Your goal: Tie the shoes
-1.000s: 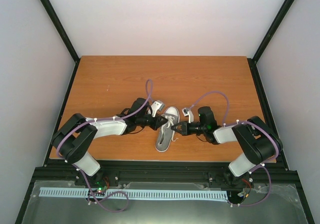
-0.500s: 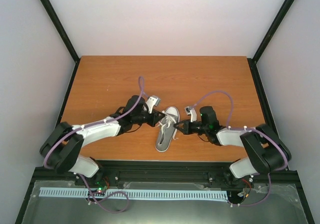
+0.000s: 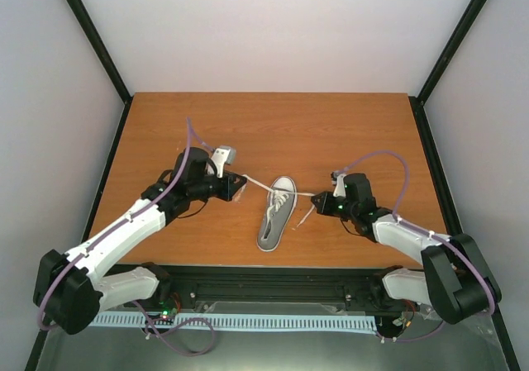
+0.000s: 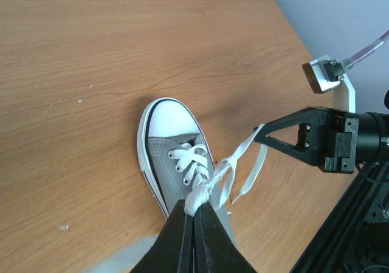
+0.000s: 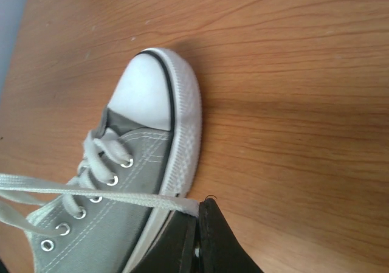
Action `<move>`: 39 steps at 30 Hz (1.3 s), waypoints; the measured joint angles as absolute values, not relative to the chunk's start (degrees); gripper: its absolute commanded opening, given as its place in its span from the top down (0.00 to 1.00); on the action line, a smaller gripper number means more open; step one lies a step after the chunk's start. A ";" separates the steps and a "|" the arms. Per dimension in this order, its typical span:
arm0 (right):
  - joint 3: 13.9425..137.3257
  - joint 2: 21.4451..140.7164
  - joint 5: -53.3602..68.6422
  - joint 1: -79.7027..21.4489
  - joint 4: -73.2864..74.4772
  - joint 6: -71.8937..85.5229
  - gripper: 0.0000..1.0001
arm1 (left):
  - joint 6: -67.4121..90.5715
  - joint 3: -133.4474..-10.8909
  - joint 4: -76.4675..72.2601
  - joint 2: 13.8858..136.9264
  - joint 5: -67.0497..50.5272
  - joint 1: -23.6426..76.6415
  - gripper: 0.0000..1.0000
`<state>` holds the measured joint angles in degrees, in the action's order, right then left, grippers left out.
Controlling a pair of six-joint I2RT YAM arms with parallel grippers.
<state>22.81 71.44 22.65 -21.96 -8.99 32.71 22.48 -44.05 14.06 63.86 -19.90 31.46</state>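
Note:
The grey shoe with white sole and toe cap lies on the wooden table, between my two arms. Its white lace runs taut from the eyelets out to both sides. My left gripper is to the shoe's left, shut on a bunched part of the lace, its tips high above the table. My right gripper is to the shoe's right, shut on the other lace strand beside the sole. A loose lace end dangles below the right gripper.
A black frame rail runs along the table's near edge behind the arm bases. Black posts and pale walls border the table on the left, right and back. Purple cables loop over both arms.
Both grippers have drawn apart from the shoe, the left going left and the right going right. The lace between them has been pulled out taut. The shoe has stayed in place.

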 measured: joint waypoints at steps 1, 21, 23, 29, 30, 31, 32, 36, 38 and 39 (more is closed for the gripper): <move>22.81 70.43 21.74 -21.43 -7.55 33.08 0.97 | 22.48 -44.86 15.70 63.55 -19.66 31.24 0.99; 18.55 56.29 18.24 -12.88 13.93 36.47 0.97 | 33.85 -33.76 26.94 60.07 -9.58 20.32 0.99; 18.55 54.46 18.44 -11.20 15.35 36.49 0.97 | 34.87 -33.30 26.87 59.40 -9.21 20.29 0.99; 18.55 49.56 19.29 -7.38 18.48 36.47 0.97 | 37.60 -32.16 26.28 58.78 -8.47 19.97 0.99; 18.48 49.25 19.66 -6.85 18.55 36.47 0.97 | 38.02 -31.73 26.13 58.81 -8.47 19.84 0.99; 18.35 49.17 20.16 -6.39 18.55 36.49 0.97 | 38.39 -31.35 25.93 58.89 -8.49 19.75 0.99; 18.06 49.28 20.53 -6.11 18.44 36.49 0.97 | 38.83 -30.81 25.63 59.11 -8.49 19.66 0.99; 15.77 50.59 22.11 -5.76 17.63 36.62 0.97 | 39.75 -28.73 24.71 60.73 -9.15 19.59 0.97; 14.68 50.98 22.83 -5.74 17.43 36.80 0.97 | 39.92 -27.55 23.92 61.14 -10.28 19.55 0.87; 14.48 51.03 22.98 -5.74 17.39 36.88 0.97 | 39.90 -26.96 23.38 61.21 -11.16 19.46 0.77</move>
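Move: The lace crossing over the top of the shoe lies about 10 cm to the right of the left hand, 1 cm back and some 11 cm below it; from the right hand, which sits much lower, it is about 11 cm left, level in reach and 1 cm below. The shoe's middle is roughly 12 cm right of the left hand, 6 cm back and 16 cm down; from the right hand it is 12 cm left, 5 cm back and 4 cm down. Outwards to both sides, each hand still pinching its lace: the left sweeps about 11 cm left while sinking 14 cm, turning some 30 degrees counter-clockwise and tipping down; the right draws about 9 cm right and 6 cm back, turning 20 degrees clockwise. Both pull away from the shoe, then finish by dipping down and back. ##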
